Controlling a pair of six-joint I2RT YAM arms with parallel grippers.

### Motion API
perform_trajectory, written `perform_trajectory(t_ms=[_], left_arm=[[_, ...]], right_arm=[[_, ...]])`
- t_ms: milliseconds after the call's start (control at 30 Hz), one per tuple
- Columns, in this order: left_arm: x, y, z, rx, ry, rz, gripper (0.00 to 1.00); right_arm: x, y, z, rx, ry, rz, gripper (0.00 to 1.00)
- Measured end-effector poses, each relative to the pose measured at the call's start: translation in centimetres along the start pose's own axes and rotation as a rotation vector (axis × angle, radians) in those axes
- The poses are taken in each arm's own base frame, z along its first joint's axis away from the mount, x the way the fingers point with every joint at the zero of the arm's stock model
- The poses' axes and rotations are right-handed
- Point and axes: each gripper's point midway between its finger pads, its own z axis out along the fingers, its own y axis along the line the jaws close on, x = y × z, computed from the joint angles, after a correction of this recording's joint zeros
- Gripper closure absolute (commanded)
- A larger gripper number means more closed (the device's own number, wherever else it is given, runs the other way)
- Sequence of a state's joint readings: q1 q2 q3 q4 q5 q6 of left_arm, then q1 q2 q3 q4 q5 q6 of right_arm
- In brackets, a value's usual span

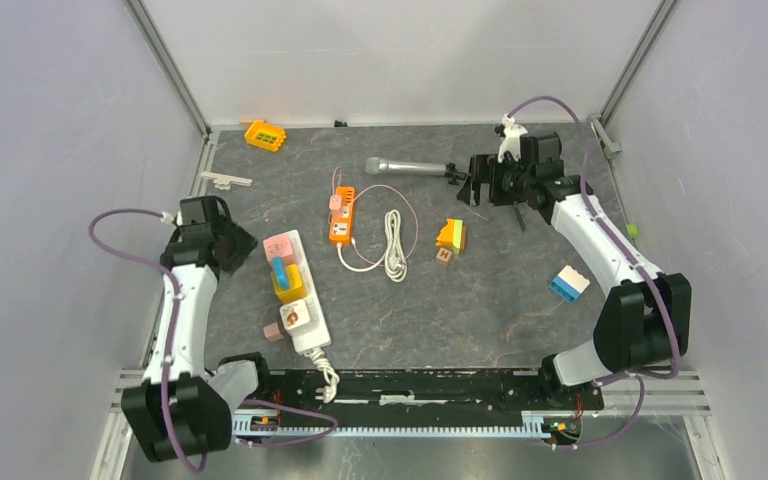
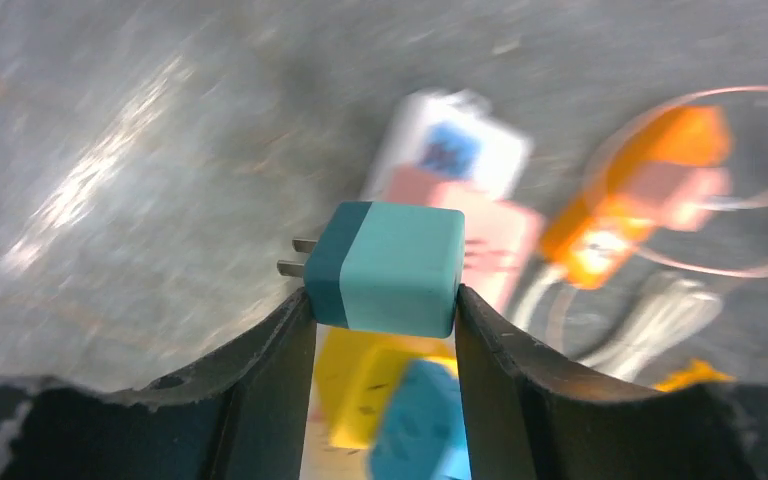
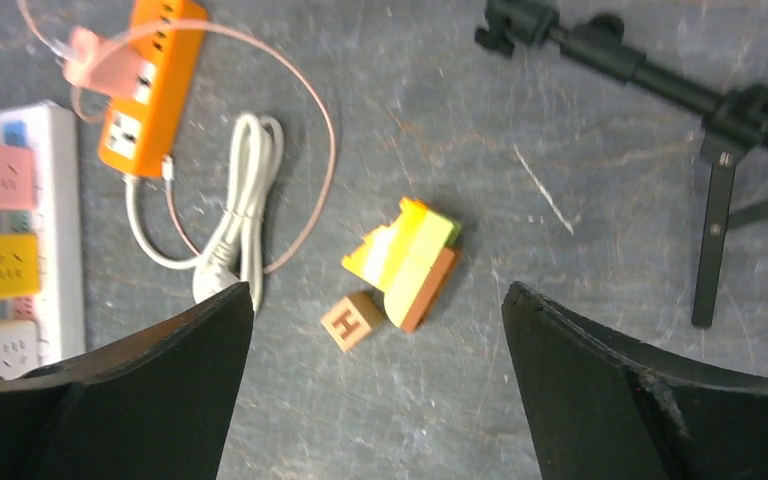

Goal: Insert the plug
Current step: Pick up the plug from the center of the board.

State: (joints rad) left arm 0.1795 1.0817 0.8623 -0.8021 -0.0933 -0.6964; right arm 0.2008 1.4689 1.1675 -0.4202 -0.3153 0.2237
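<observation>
A teal two-tone plug (image 2: 395, 265) with two metal prongs pointing left is clamped between the fingers of my left gripper (image 2: 385, 300). It hangs above the white power strip (image 2: 505, 140), which carries a pink adapter (image 1: 283, 246), a yellow adapter (image 2: 360, 390) with a blue plug (image 2: 420, 430) on it, and a white adapter (image 1: 298, 317). In the top view my left gripper (image 1: 235, 247) sits just left of the strip (image 1: 312, 330); the teal plug is hidden there. An orange power strip (image 1: 341, 215) lies further back. My right gripper (image 1: 488, 188) is open at the back right.
A microphone (image 1: 405, 167) on a small black tripod (image 3: 720, 150) lies at the back. A coiled white cable (image 1: 393, 245), a stack of coloured blocks (image 3: 410, 260), an H cube (image 3: 352, 321), a blue-white brick (image 1: 569, 283) and an orange brick (image 1: 265, 135) are scattered around.
</observation>
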Motion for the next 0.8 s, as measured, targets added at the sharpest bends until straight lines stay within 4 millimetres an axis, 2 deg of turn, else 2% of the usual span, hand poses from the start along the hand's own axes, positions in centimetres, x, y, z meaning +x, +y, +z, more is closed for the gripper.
perform_trajectory(t_ms=[133,233,333,400,500,667,800], left_arm=[[-3.9,-5.9,-3.6,0.301,-0.156,0.003,0.71],[-5.6,-9.7,-6.2,0.495,-0.207,0.024,0.71],[-6.7,-13.5,-8.3,0.690,-0.219,0.038,0.72],[-6.9,-15.5,-9.4,0.805,-0.198,0.033,0.72],[-6.9,-17.9,-10.8,0.944,-0.156,0.033,0.73],[-6.1,-19.3,-12.4,1.046,-0.113,0.071,0.76],[-4.3,-19.9,-13.0,1.076,-0.055,0.103,0.82]], right_arm=[[-3.8,1.4,-0.2,-0.039,-0.064,-0.002,0.02],[-7.3,3.3,0.0,-0.091,-0.121,-0.022,0.02],[-10.1,6.1,0.4,-0.167,-0.167,-0.064,0.02],[-11.4,8.7,0.7,-0.236,-0.197,-0.103,0.02],[-12.0,13.3,0.8,-0.355,-0.228,-0.186,0.02],[-11.1,19.8,0.5,-0.551,-0.262,-0.362,0.02],[-9.9,23.4,0.1,-0.672,-0.339,-0.503,0.02]])
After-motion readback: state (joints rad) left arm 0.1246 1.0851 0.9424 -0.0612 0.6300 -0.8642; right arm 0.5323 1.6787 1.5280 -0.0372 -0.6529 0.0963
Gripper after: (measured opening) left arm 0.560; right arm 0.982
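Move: The left hand already grips the teal plug and brings it towards the open right gripper, some 50 cm to its right, 13 cm farther out and 5 cm higher. From the left hand the pink adapter lies about 7 cm ahead, 6 cm right and 8 cm below, the orange power strip 18 cm ahead, 17 cm right. From the right hand the plug is 50 cm left, 13 cm back, 5 cm below; the microphone head is 15 cm ahead, 24 cm left, both it and the orange strip well below. Upwards first and most, about 18 cm, the left hand lifts the pinched teal plug away from the pink adapter, going forward and then bending right, its fingers swinging up from pointing down towards the right gripper. The right hand, wide open, rises outward, then sweeps left some 20 cm towards the plug, drawing back to its starting reach while turning counter-clockwise and tipping up. ##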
